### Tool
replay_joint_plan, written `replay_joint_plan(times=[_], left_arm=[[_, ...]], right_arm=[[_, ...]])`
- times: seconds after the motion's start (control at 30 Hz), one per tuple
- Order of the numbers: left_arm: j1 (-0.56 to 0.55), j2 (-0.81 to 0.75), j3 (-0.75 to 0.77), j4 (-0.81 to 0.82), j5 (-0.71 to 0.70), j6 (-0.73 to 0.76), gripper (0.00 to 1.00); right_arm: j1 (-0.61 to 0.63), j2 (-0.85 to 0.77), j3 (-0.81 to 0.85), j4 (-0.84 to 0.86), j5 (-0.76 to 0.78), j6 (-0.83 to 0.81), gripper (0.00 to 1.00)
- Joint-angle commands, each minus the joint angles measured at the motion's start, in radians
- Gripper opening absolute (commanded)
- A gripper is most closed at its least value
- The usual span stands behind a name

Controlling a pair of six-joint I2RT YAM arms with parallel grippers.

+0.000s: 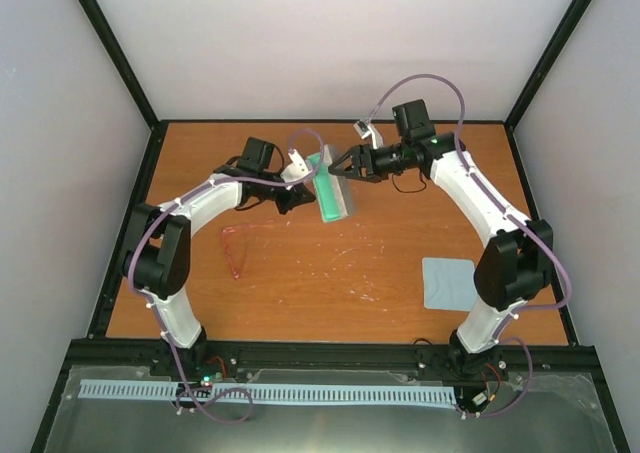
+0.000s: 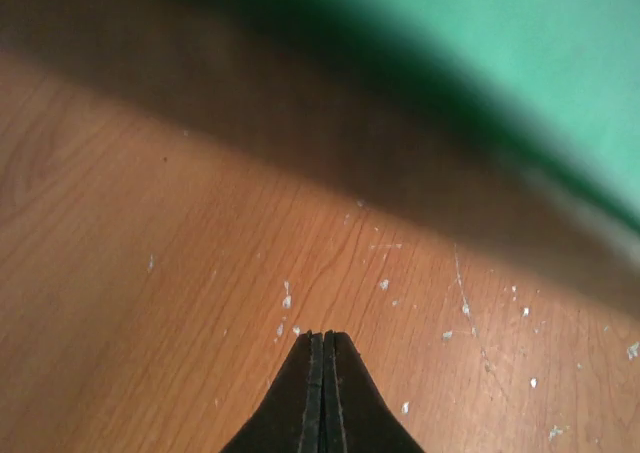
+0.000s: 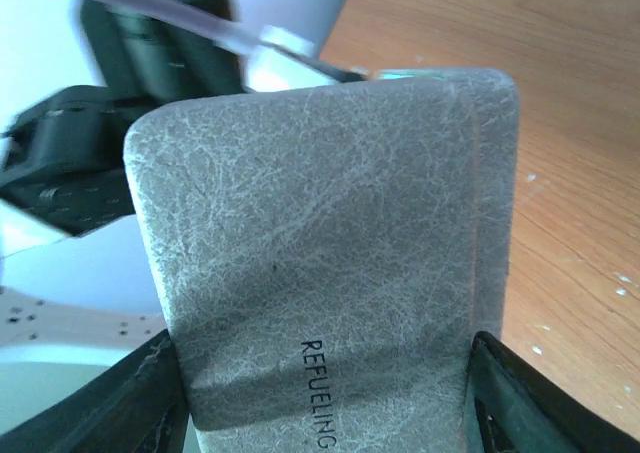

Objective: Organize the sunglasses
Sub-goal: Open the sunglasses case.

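Observation:
The sunglasses (image 1: 235, 248), thin and red-pink, lie on the table left of centre, apart from both grippers. The grey case (image 1: 333, 188) with green lining is held off the table at the back centre, tilted. My right gripper (image 1: 342, 166) is shut on it; in the right wrist view the case's grey outer face (image 3: 320, 223) fills the space between the two fingers (image 3: 505, 393). My left gripper (image 1: 297, 199) is shut and empty, just left of the case. In the left wrist view its tips (image 2: 322, 337) hover over bare wood, with the green lining (image 2: 520, 63) blurred ahead.
A light blue square cloth (image 1: 447, 283) lies flat at the right, near the right arm's elbow. The wooden table (image 1: 330, 283) is scuffed with white flecks. Black frame posts and white walls close in the back and sides.

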Motion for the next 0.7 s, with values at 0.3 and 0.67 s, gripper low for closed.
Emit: replay_joint_plan(times=[0.3,0.67], left_arm=[[0.119,-0.197,-0.062,0.051,-0.084,-0.014,0.49],[0.115,-0.18,-0.08,-0.044,0.089,0.482,0.53]], right_arm=[[-0.028,0.175,0.128,-0.36,-0.007,-0.368,0.03],[-0.023,0.195,0.118,-0.426,-0.214,-0.477,0.03]])
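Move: The sunglasses case, already partly open and held in my right hand, has its middle roughly 4 cm to the right of my shut left fingertips, level fore and aft, and some 5 cm above them. The red sunglasses lie on the table about 17 cm to that hand's left, 4 cm nearer me and 14 cm down. From my right hand the case's middle is 1 cm left and 3 cm below, with bare table about 25 cm straight beneath. With my right hand I keep my hold on the case, lift it about 2 cm, then bring it quickly down towards the table to end some 8 cm lower, turning it about 10 degrees counter-clockwise. Meanwhile my left hand opens its fingers halfway and backs off left and up from the case by about 6 cm and 5 cm, easing back slightly at the end and rolling some 15 degrees. ##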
